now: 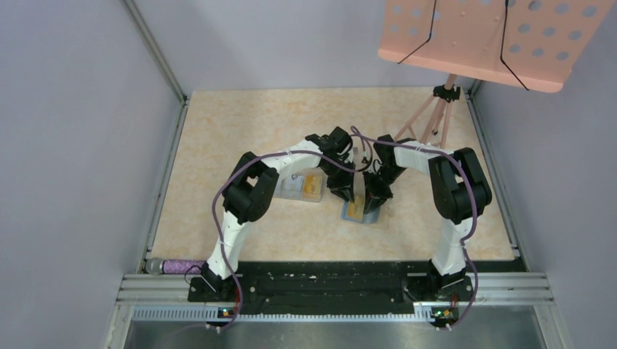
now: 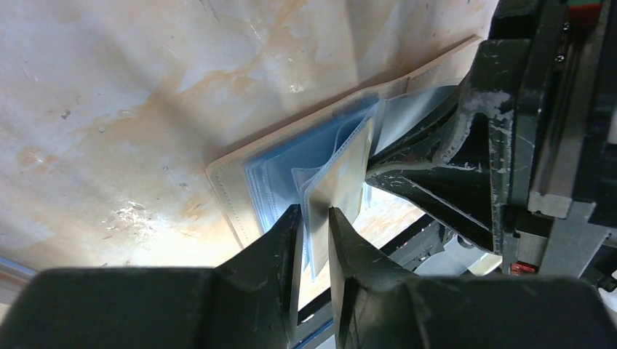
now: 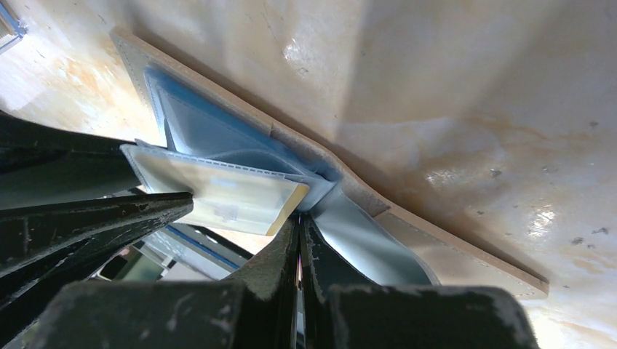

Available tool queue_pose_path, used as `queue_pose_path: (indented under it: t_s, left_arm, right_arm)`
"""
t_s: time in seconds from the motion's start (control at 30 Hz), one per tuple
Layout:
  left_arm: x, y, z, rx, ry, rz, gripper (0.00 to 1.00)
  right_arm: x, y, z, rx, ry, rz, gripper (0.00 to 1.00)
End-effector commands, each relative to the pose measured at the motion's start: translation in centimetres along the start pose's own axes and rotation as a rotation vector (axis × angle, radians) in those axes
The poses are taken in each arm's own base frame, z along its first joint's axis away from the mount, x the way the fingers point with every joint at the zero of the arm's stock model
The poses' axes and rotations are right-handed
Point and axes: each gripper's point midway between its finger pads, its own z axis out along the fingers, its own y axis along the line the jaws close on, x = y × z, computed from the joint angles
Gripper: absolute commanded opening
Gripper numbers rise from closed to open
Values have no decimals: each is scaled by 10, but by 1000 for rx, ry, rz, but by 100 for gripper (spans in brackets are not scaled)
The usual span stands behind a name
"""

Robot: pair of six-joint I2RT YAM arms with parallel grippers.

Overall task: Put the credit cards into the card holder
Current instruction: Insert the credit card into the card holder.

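Observation:
The tan card holder (image 1: pixel 378 220) lies open on the table between both arms, its blue-grey sleeves fanned up (image 2: pixel 229 196) (image 3: pixel 451 247). My left gripper (image 1: pixel 343 190) (image 2: pixel 314 212) is closing on a yellow-edged credit card (image 2: pixel 342 182) (image 3: pixel 225 193), which sits partly inside a clear sleeve. My right gripper (image 1: pixel 375 198) (image 3: pixel 300 218) is shut, its tips pressed against the sleeves at the holder's fold; I cannot tell whether a sleeve is pinched. Two more credit cards, one grey (image 1: pixel 291 185) and one orange (image 1: pixel 313 187), lie in a clear divided tray under the left arm.
A pink perforated music stand (image 1: pixel 495 36) on a tripod (image 1: pixel 436 116) stands at the back right. A purple-handled object (image 1: pixel 174 266) lies by the near left rail. Grey walls close in both sides of the table.

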Motion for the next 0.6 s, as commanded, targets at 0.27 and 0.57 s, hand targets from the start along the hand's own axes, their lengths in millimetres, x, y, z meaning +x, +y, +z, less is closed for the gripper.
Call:
queue_pose_path:
  t_s: [0.27, 0.57]
  left_arm:
    - [-12, -33, -36, 34, -82, 85, 3]
    - [-9, -14, -46, -57, -93, 66, 0]
  right_arm:
    - [-3, 1, 4, 10, 0, -21, 0]
    - [-26, 24, -22, -31, -99, -67, 0]
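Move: The card sleeve, standing up from the open card holder with a yellow card in it, is already between the left gripper's slightly open fingers. Its middle is about level ahead and back, 1 cm to the right and 2 cm below. The card holder's middle lies roughly 3 cm right, 1 cm back and 4 cm below; the clear tray is some 15 cm left, 5 cm ahead and 3 cm below. From the right gripper, the sleeve's middle is about 3 cm left, level ahead and back, 1 cm higher. Close the left gripper fully so its fingertips pinch the upright card sleeve, and while they shut raise the hand about 1.5 cm, keeping it over the holder and hardly turning the wrist. Keep the right gripper shut with its tips on the holder beside the fold, letting it ease no more than half a centimetre forward and up at the very end. ##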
